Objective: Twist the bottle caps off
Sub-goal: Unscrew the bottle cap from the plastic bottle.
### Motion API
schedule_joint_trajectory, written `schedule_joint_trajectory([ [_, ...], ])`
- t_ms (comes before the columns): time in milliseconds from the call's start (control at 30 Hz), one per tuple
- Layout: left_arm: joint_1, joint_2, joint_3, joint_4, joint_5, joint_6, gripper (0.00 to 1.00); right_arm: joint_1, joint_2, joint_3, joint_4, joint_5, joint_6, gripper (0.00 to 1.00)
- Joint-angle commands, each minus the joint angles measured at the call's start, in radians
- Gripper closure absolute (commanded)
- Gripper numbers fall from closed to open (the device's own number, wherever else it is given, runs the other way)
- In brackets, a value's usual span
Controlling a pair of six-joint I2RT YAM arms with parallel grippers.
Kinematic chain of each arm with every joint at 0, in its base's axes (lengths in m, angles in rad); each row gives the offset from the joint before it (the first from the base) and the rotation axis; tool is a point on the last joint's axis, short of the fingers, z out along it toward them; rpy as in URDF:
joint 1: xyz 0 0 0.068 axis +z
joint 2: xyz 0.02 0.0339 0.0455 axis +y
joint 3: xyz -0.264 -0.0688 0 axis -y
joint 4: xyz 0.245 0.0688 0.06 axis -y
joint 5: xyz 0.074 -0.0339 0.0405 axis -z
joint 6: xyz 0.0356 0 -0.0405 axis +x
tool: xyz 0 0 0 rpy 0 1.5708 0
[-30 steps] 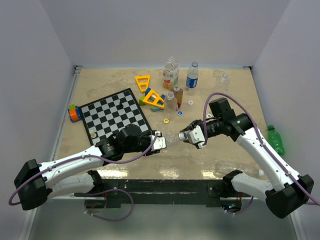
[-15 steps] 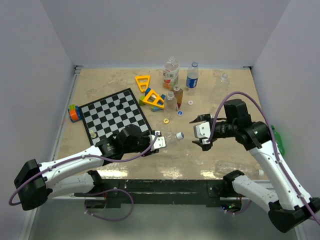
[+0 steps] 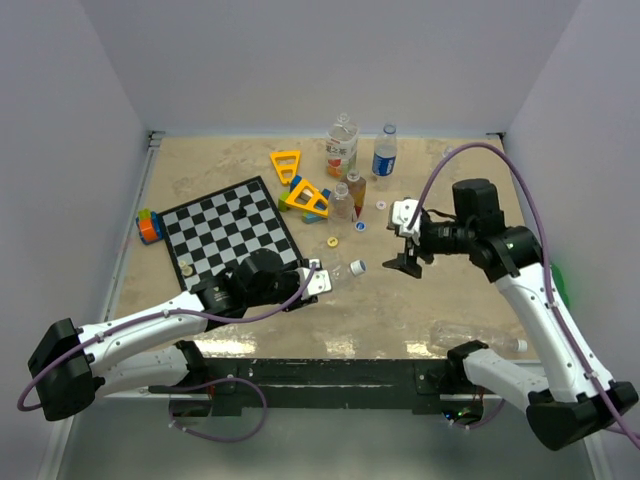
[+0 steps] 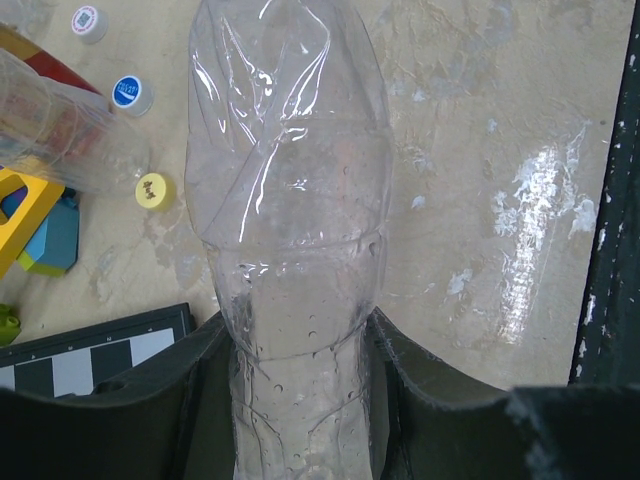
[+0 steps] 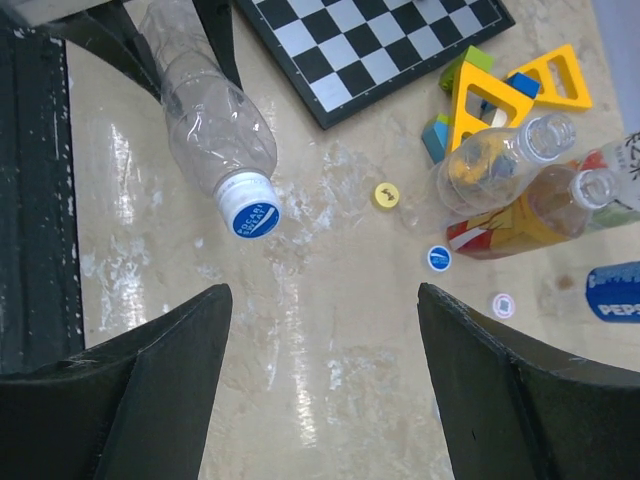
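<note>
My left gripper (image 4: 300,400) is shut on a clear unlabelled bottle (image 4: 288,190), which lies level above the table and points right. Its blue-and-white cap (image 5: 250,215) is on the neck and faces my right gripper (image 5: 325,300). That gripper is open and empty, a short way right of the cap (image 3: 357,267). From above, the left gripper (image 3: 318,280) sits at table centre and the right gripper (image 3: 405,240) hangs beside it. Loose caps lie on the table: yellow (image 5: 386,195), blue (image 5: 438,258), white (image 5: 503,305).
Two uncapped bottles (image 3: 348,196) stand by yellow triangle frames (image 3: 305,195). Orange-label (image 3: 342,145) and blue-label (image 3: 385,152) bottles stand at the back, with a small clear one (image 3: 449,156). A green bottle (image 3: 555,285) is at right, a chessboard (image 3: 230,235) and toy blocks (image 3: 150,226) at left.
My right gripper has opened, let go of the cap end of the bottle and drawn back to the right and away. The left arm and its bottle have stayed still.
</note>
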Motion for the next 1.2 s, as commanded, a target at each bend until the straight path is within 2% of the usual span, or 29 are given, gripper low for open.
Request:
schedule_joint_trajectory([
  [0, 0.003, -0.023, 0.013, 0.018, -0.041, -0.021, 1.0, -0.004, 0.07, 0.058, 0.034, -0.072, 0.128, 0.22],
  [267, 0.003, -0.023, 0.016, 0.017, -0.099, -0.023, 1.0, -0.01, 0.161, 0.064, 0.072, -0.175, 0.222, 0.23],
  [633, 0.003, -0.021, 0.018, 0.017, -0.115, -0.024, 1.0, -0.01, 0.178, 0.017, 0.156, -0.247, 0.341, 0.23],
  [967, 0.003, -0.021, 0.021, 0.017, -0.115, -0.027, 1.0, -0.01, 0.245, 0.012, 0.187, -0.27, 0.418, 0.21],
  [1167, 0.003, -0.026, 0.025, 0.018, -0.11, -0.032, 1.0, -0.002, 0.344, 0.001, 0.215, -0.263, 0.461, 0.22],
])
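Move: The white cap, on the bottle the left hand holds, lies about 7 cm left of the right hand, 3 cm back and 7 cm lower; from the left hand it is some 9 cm right, 2 cm ahead and 5 cm up. From the right hand, the loose blue cap is about 12 cm ahead, 5 cm left, and the yellow cap 8 cm ahead, 11 cm left, both some 25 cm down. Fingers open, the right hand moves about 5 cm left and somewhat down and forward towards the cap, rolling some 30 degrees. ##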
